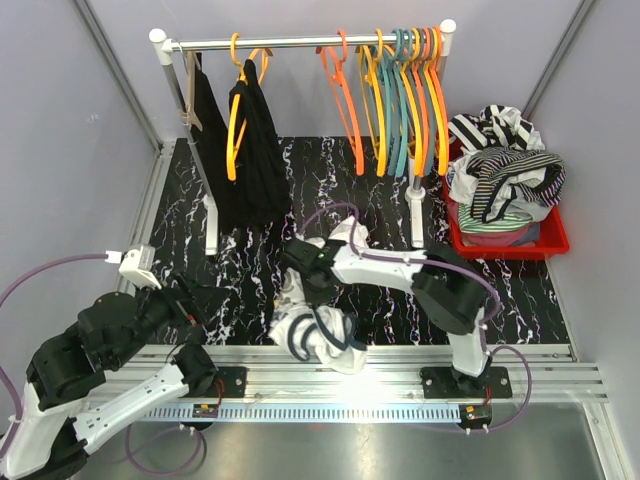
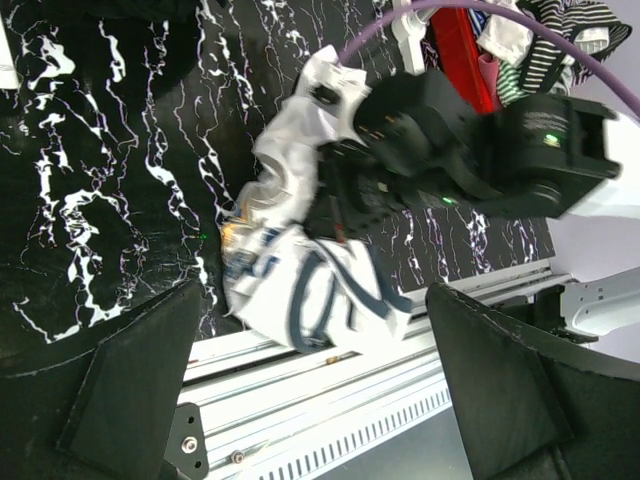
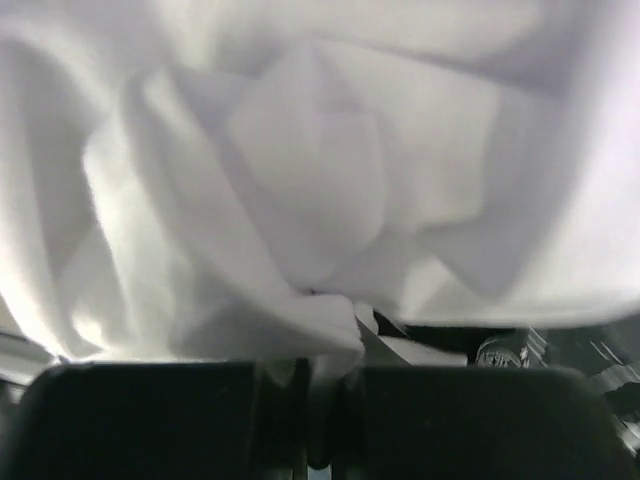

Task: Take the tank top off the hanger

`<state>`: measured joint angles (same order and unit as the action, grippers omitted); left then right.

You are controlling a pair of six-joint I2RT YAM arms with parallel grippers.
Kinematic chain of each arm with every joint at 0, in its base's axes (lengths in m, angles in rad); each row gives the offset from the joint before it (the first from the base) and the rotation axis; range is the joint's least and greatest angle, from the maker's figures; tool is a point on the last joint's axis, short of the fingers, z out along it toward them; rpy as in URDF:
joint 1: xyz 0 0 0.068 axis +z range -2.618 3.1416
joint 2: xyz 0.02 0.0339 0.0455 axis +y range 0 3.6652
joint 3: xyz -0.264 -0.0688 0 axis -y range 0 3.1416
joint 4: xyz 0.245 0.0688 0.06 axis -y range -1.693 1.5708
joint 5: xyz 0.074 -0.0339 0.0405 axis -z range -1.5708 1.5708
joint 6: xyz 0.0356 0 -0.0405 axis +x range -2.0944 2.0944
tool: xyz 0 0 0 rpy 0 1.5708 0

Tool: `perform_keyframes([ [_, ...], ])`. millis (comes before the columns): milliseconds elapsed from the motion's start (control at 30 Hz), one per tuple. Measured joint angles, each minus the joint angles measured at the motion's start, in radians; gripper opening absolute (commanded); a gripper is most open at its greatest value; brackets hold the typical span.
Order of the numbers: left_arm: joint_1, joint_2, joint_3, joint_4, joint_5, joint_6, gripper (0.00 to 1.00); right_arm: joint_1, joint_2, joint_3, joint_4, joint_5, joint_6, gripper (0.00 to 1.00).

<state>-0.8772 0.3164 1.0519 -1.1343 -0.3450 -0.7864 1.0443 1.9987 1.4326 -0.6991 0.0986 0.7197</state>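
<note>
The tank top (image 1: 315, 335), white with dark navy trim, lies crumpled at the table's near edge, partly over the metal rail. It also fills the right wrist view (image 3: 300, 180) and sits mid-frame in the left wrist view (image 2: 300, 280). My right gripper (image 1: 308, 290) (image 3: 325, 370) presses down into the upper part of the heap, shut on a fold of the white cloth. My left gripper (image 1: 205, 300) (image 2: 310, 290) hangs open to the left of the heap, with nothing between its fingers. The hanger of this tank top is hidden or out of view.
A clothes rack (image 1: 300, 42) stands at the back with black garments (image 1: 255, 150) on orange hangers and several empty orange and teal hangers (image 1: 400, 100). A red bin (image 1: 505, 240) of striped clothes sits at the right. The aluminium rail (image 1: 400, 365) runs along the near edge.
</note>
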Motion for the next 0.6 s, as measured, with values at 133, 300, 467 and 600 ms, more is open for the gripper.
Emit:
perform_keyframes([
  [133, 0.0, 0.001, -0.006, 0.017, 0.014, 0.004, 0.99, -0.019, -0.204, -0.208, -0.015, 0.047, 0.051, 0.0],
  [300, 0.0, -0.004, -0.051, 0.066, 0.066, 0.007, 0.99, -0.21, -0.672, -0.516, -0.062, 0.072, 0.19, 0.0],
  [467, 0.0, -0.006, -0.061, 0.082, 0.116, 0.007, 0.99, -0.337, -1.081, -0.567, -0.187, 0.192, 0.278, 0.0],
  [600, 0.0, 0.027, -0.047, 0.088, 0.142, 0.012, 0.99, -0.465, -1.151, -0.515, -0.265, 0.269, 0.289, 0.0],
])
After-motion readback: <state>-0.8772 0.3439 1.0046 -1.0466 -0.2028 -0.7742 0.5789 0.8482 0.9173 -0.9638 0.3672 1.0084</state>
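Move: The right hand, low over the table, already holds the tank top; the red bin of clothes it is bound for lies about 42 cm to its right, 22 cm ahead and some 5 cm higher. The rack's right foot stands between, roughly 22 cm right and 16 cm ahead at about table level. From the raised left hand the bin is some 60 cm right, 30 cm ahead and 20 cm below. Still pinching the tank top, the right hand sweeps about 26 cm right and 15 cm up towards the red bin. ##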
